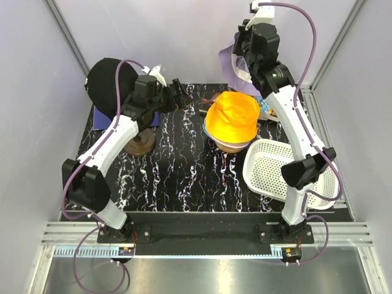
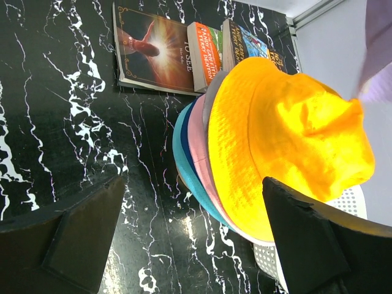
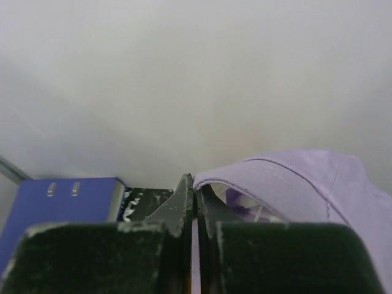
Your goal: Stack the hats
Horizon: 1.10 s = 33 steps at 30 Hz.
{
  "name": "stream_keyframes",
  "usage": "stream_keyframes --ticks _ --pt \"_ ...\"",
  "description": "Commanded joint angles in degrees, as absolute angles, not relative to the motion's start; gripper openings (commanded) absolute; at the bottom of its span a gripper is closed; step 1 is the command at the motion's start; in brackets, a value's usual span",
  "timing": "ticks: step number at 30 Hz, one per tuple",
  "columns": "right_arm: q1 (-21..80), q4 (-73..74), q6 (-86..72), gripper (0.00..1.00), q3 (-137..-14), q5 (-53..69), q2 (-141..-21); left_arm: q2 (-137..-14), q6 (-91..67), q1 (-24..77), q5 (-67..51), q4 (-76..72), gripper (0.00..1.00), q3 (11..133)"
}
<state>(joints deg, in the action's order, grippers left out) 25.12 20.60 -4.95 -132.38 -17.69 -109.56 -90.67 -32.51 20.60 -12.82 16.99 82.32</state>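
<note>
An orange bucket hat (image 1: 231, 116) tops a stack at mid-table, with pink (image 2: 199, 147) and teal (image 2: 184, 153) brims showing under the orange hat (image 2: 288, 135) in the left wrist view. My right gripper (image 1: 241, 54) is raised at the back, shut on the brim of a lavender hat (image 1: 236, 70), which hangs above and behind the stack. In the right wrist view the lavender hat (image 3: 306, 184) is pinched in my right gripper (image 3: 195, 196). A black cap (image 1: 104, 86) sits high at the far left. My left gripper (image 1: 182, 98) is open and empty between the black cap and the stack, its fingers (image 2: 73, 239) wide apart.
A white perforated basket (image 1: 269, 165) lies at the right, near the right arm. Books (image 2: 159, 49) lie flat behind the stack. A blue book (image 3: 61, 202) lies at the far left under the black cap. A round brown stand base (image 1: 141, 144) sits below the left arm.
</note>
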Motion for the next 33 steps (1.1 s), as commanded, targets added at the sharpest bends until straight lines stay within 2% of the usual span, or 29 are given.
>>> stream_keyframes --ticks 1,4,6,16,21,23,30,33 --pt "25.4 12.3 -9.8 0.0 -123.8 -11.1 -100.6 -88.4 -31.2 20.6 -12.4 14.3 0.99 83.2" --pt "25.4 5.0 -13.4 0.0 -107.8 -9.0 -91.6 -89.3 -31.3 20.6 -12.5 14.3 0.99 83.7" --pt "25.4 3.2 -14.1 0.0 -104.9 -11.1 -90.9 -89.6 -31.8 20.6 -13.1 14.3 0.99 84.1" --pt "23.2 3.0 -6.7 0.0 -124.8 -11.7 -105.7 -89.1 -31.1 20.5 -13.0 14.5 0.99 84.0" --pt "22.4 2.8 -6.2 0.0 -125.2 -7.4 -107.6 -89.2 -30.7 20.6 -12.4 14.5 0.99 84.0" --pt "22.4 1.9 -6.9 0.0 -121.7 -5.9 -105.5 -89.2 -30.7 20.5 -12.4 14.4 0.99 84.0" --pt "22.4 0.4 -13.3 0.0 -96.9 -1.1 -90.4 -89.9 -29.9 20.6 -13.6 14.4 0.99 84.6" --pt "22.6 4.1 -17.6 0.0 -90.3 -0.2 -84.1 -90.1 -30.1 20.6 -14.1 14.4 0.99 85.0"
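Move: The lavender hat is already pinched in my right hand, held high. The hat stack, orange on top, is where it goes: about 8 cm back, 3 cm to my left and some 24 cm below. On the table, the blue book lies roughly 8 cm ahead and 13 cm to my right, the empty basket about 24 cm back and 20 cm right. From my left hand the stack is some 16 cm right, about level fore and aft, 5 cm lower. I flick the lavender hat with my right hand, fingers still shut on its edge: a quick pull back of about 5 cm, dipping slightly, then a swing some 7 cm forward, rising at first. From there I sink about 11 cm and draw back towards the orange hat, turning the wrist a little counter-clockwise and tipping the fingertips down from their raised tilt. ##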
